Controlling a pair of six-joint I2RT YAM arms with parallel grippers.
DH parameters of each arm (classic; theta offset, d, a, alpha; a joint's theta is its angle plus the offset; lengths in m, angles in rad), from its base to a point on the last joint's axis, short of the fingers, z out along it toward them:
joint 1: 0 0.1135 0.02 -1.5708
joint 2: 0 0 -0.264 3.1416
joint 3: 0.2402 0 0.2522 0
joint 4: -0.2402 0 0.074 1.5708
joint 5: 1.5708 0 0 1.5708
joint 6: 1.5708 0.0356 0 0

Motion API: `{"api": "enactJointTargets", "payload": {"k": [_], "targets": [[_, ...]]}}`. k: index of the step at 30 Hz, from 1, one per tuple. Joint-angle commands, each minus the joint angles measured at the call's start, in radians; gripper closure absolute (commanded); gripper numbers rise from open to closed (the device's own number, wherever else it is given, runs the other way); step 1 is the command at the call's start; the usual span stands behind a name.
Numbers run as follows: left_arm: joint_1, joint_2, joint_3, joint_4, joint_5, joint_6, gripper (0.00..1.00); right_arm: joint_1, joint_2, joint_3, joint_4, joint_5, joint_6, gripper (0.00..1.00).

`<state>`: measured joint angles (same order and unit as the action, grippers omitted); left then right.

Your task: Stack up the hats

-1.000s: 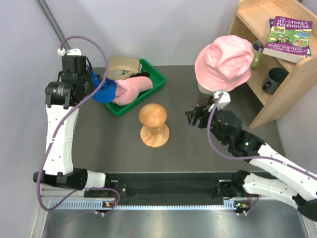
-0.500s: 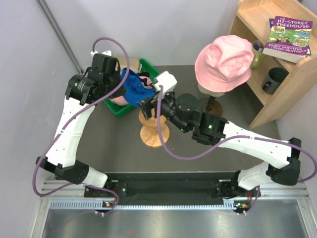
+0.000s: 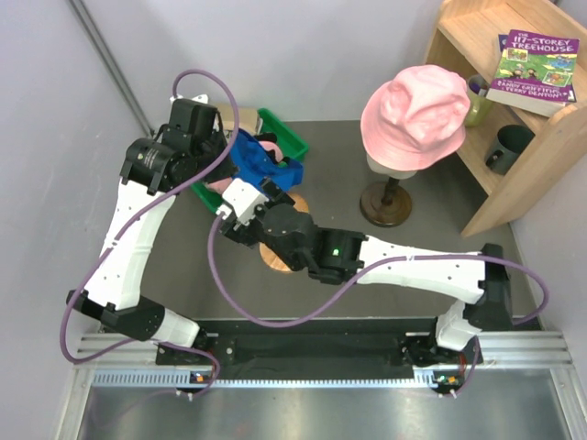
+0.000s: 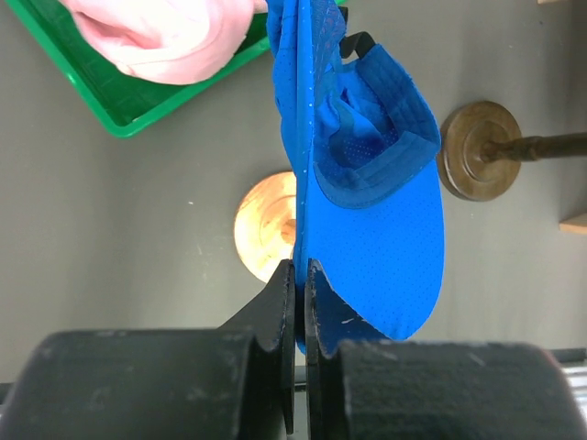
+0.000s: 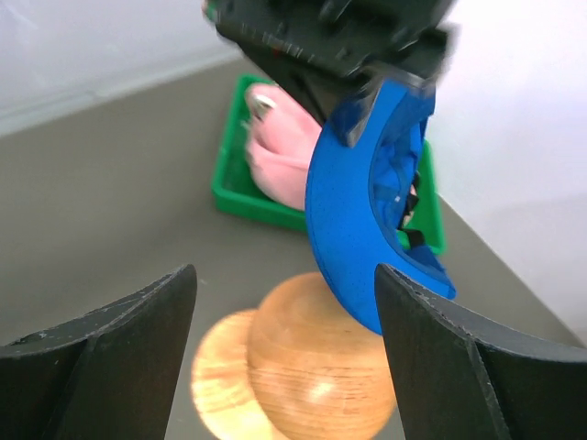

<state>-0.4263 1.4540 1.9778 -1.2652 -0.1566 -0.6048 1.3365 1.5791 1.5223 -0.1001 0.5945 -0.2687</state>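
A blue cap (image 3: 268, 165) hangs in the air, and my left gripper (image 4: 300, 275) is shut on the edge of its peak. It hangs just beyond the round wooden knob stand (image 5: 316, 367), peak (image 5: 353, 220) towards my right gripper (image 5: 284, 275). That gripper is open and low over the knob, with nothing between its fingers (image 5: 138, 348). A pink cap (image 4: 165, 37) lies in the green tray (image 4: 138, 101). Another pink hat (image 3: 417, 115) sits on the mannequin head at the back right.
The mannequin's round brown base (image 3: 385, 203) stands right of the knob stand (image 3: 275, 258). A wooden shelf (image 3: 514, 137) with a book, a green cup and a dark cup fills the far right corner. My right arm (image 3: 413, 266) lies across the table's middle.
My right arm has swung from beside the mannequin base leftwards to the knob stand, its jaws widening. My left arm has carried the blue cap right, from the tray's left edge towards the knob.
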Motion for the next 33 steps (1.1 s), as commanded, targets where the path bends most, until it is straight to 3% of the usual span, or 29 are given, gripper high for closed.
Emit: {"api": "enactJointTargets", "payload": {"k": [1, 5, 9, 11, 12, 15, 18, 19, 22, 23, 33], "targets": [[-0.003, -0.007, 0.044, 0.032, 0.040, -0.018, 1.00, 0.015, 0.050, 0.084, 0.028, 0.139, -0.131, 0.22], [-0.002, -0.020, 0.044, 0.029, 0.038, -0.023, 1.00, 0.013, 0.100, 0.102, 0.074, 0.220, -0.216, 0.27], [-0.002, -0.029, 0.038, 0.024, 0.049, -0.027, 1.00, 0.004, 0.151, 0.136, 0.077, 0.241, -0.256, 0.37], [-0.002, -0.033, 0.035, 0.024, 0.049, -0.029, 1.00, -0.007, 0.165, 0.151, 0.068, 0.252, -0.253, 0.49], [-0.002, -0.034, 0.035, 0.024, 0.045, -0.027, 1.00, -0.016, 0.168, 0.154, 0.060, 0.251, -0.239, 0.66], [-0.002, -0.044, 0.032, 0.032, 0.046, -0.029, 1.00, -0.033, 0.165, 0.162, 0.028, 0.245, -0.192, 1.00], [0.000, -0.063, 0.032, 0.064, 0.042, -0.029, 0.86, -0.057, 0.134, 0.139, 0.007, 0.225, -0.143, 1.00], [0.001, -0.064, 0.036, 0.070, 0.037, -0.027, 0.51, -0.063, 0.122, 0.128, 0.008, 0.220, -0.130, 1.00], [0.014, -0.055, 0.081, 0.072, 0.029, -0.020, 0.09, -0.106, 0.059, 0.093, -0.001, 0.200, -0.060, 1.00], [0.020, -0.050, 0.110, 0.069, 0.022, -0.016, 0.01, -0.120, 0.026, 0.079, -0.012, 0.186, -0.041, 1.00], [0.067, -0.115, 0.067, 0.090, -0.112, 0.080, 0.01, -0.246, -0.247, 0.002, -0.099, 0.015, 0.262, 1.00]]}}
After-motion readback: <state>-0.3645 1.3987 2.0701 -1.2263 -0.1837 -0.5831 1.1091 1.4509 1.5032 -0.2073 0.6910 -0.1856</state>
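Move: The blue hat hangs from the left fingers, its middle about 2 cm ahead of that hand and 5 cm to its right, roughly level. From the open right hand the blue hat's middle is some 7 cm straight ahead, about level. From the right hand, the pink hat on the head stand is roughly 14 cm ahead and 25 cm right, slightly lower; the wooden knob stand is 5 cm ahead, 5 cm right and well below; the green tray is about 24 cm ahead, 4 cm left, on the table. Forward about 5 cm and slightly down goes the open right hand, tilting a little, until its fingers shut on the blue hat's edge while the left hand holds still. The left fingers then open wide and that hand withdraws upward about 5 cm and a little left; the right hand swings the hat to the right about 11 cm, still forward and finally rising, towards the pink hat, having turned some 20 degrees clockwise overall. ##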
